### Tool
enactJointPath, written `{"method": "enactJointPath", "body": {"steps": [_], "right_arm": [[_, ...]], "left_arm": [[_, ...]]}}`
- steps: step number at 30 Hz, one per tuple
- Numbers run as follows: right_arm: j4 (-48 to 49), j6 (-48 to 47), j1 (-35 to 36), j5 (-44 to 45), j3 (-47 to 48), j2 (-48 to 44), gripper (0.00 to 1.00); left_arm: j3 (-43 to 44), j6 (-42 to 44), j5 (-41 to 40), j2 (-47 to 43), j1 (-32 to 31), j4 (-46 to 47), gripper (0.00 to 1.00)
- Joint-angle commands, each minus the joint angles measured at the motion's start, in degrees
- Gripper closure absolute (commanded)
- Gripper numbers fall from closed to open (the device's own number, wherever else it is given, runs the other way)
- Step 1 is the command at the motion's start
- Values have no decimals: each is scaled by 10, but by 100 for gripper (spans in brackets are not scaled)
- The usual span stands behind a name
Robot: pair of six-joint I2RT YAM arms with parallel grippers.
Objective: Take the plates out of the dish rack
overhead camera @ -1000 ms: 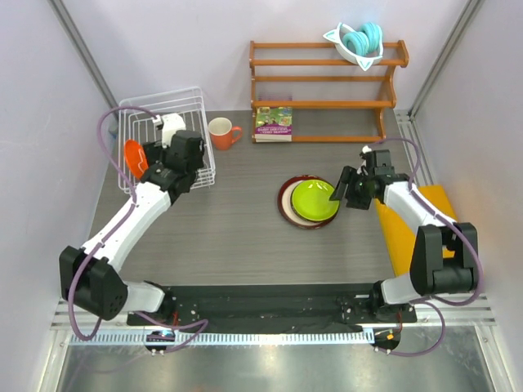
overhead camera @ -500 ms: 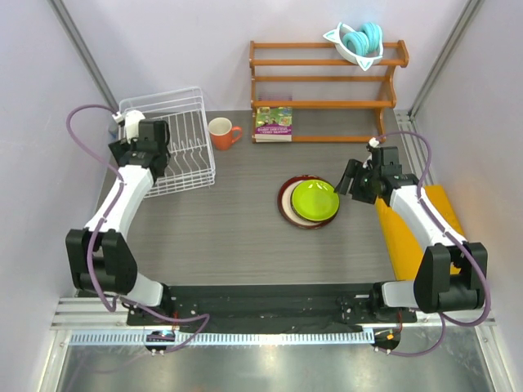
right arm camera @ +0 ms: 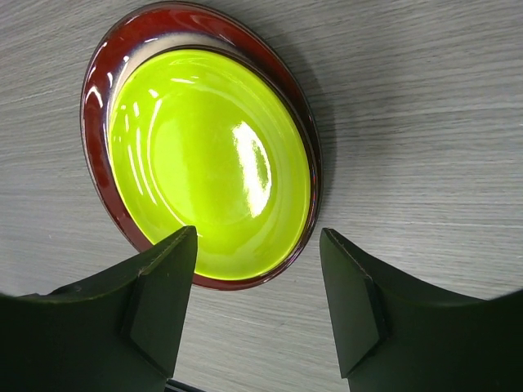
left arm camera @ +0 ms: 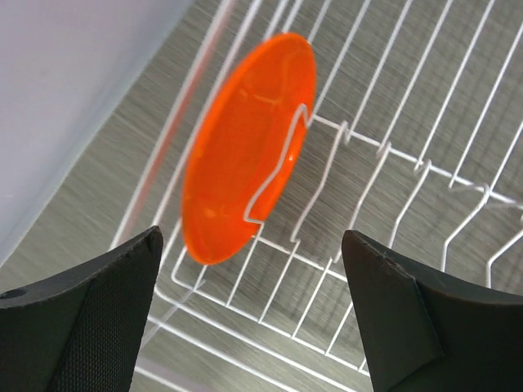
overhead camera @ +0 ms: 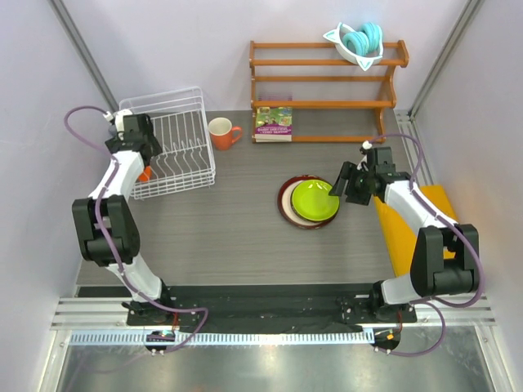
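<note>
The orange plate (left arm camera: 249, 147) stands on edge, tilted, in the slot wires at the left end of the white wire dish rack (left arm camera: 384, 155). In the top view only a sliver of the orange plate (overhead camera: 145, 173) shows below my left arm, inside the dish rack (overhead camera: 181, 140). My left gripper (left arm camera: 253, 314) is open and empty, above the plate and apart from it; it also shows in the top view (overhead camera: 133, 147). The lime green plate (overhead camera: 315, 200) lies on the dark red plate (overhead camera: 283, 202) mid-table. My right gripper (right arm camera: 257, 302) is open and empty just above their right edge.
An orange mug (overhead camera: 219, 132) stands right of the rack. A book (overhead camera: 274, 122) lies before the wooden shelf (overhead camera: 327, 79), which carries a white bowl with teal rings (overhead camera: 358, 41). A yellow-orange pad (overhead camera: 409, 233) lies at the right table edge.
My left arm has swung from the rack's right front to its left end, bringing the gripper over the orange plate. My right gripper has barely shifted beside the stacked plates.
</note>
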Motion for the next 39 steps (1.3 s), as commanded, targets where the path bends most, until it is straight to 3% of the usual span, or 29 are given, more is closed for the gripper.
{"method": "enactJointPath", "body": {"steps": [1, 14, 21, 27, 35, 39], "right_arm": [[27, -4, 0, -13, -3, 4, 33], [35, -8, -1, -25, -5, 26, 34], [38, -10, 0, -29, -3, 40, 35], [40, -10, -1, -32, -3, 47, 36], [40, -10, -1, -37, -1, 48, 36], [40, -10, -1, -41, -1, 48, 36]], "left_arm": [[16, 19, 37, 17, 4, 43, 10], [33, 13, 33, 60, 36, 48, 11], [71, 13, 44, 91, 45, 51, 42], [80, 9, 38, 93, 52, 44, 56], [88, 10, 23, 96, 52, 26, 97], [84, 15, 6, 86, 52, 24, 100]]}}
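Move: The orange plate stands on edge in the dish rack about 3 cm ahead of the left hand, 3 cm to its left and some 7 cm below. From the plate, the rack's left side wires are roughly 4 cm to the left and level with it; the mug is about 25 cm to the right and 7 cm farther out. From the right hand, the orange plate lies about 68 cm left, 9 cm ahead, at much the same height. The orange plate's rim gets pinched between the left fingers: the open hand first sinks about 3 cm, then slides left and a little forward onto the rim, some 4 cm left in all, its fingers closing from wide to nearly shut and the wrist tipping down about 5 degrees at the end. The right hand eases down about 2 cm towards the stacked plates, fingers still partly open. ##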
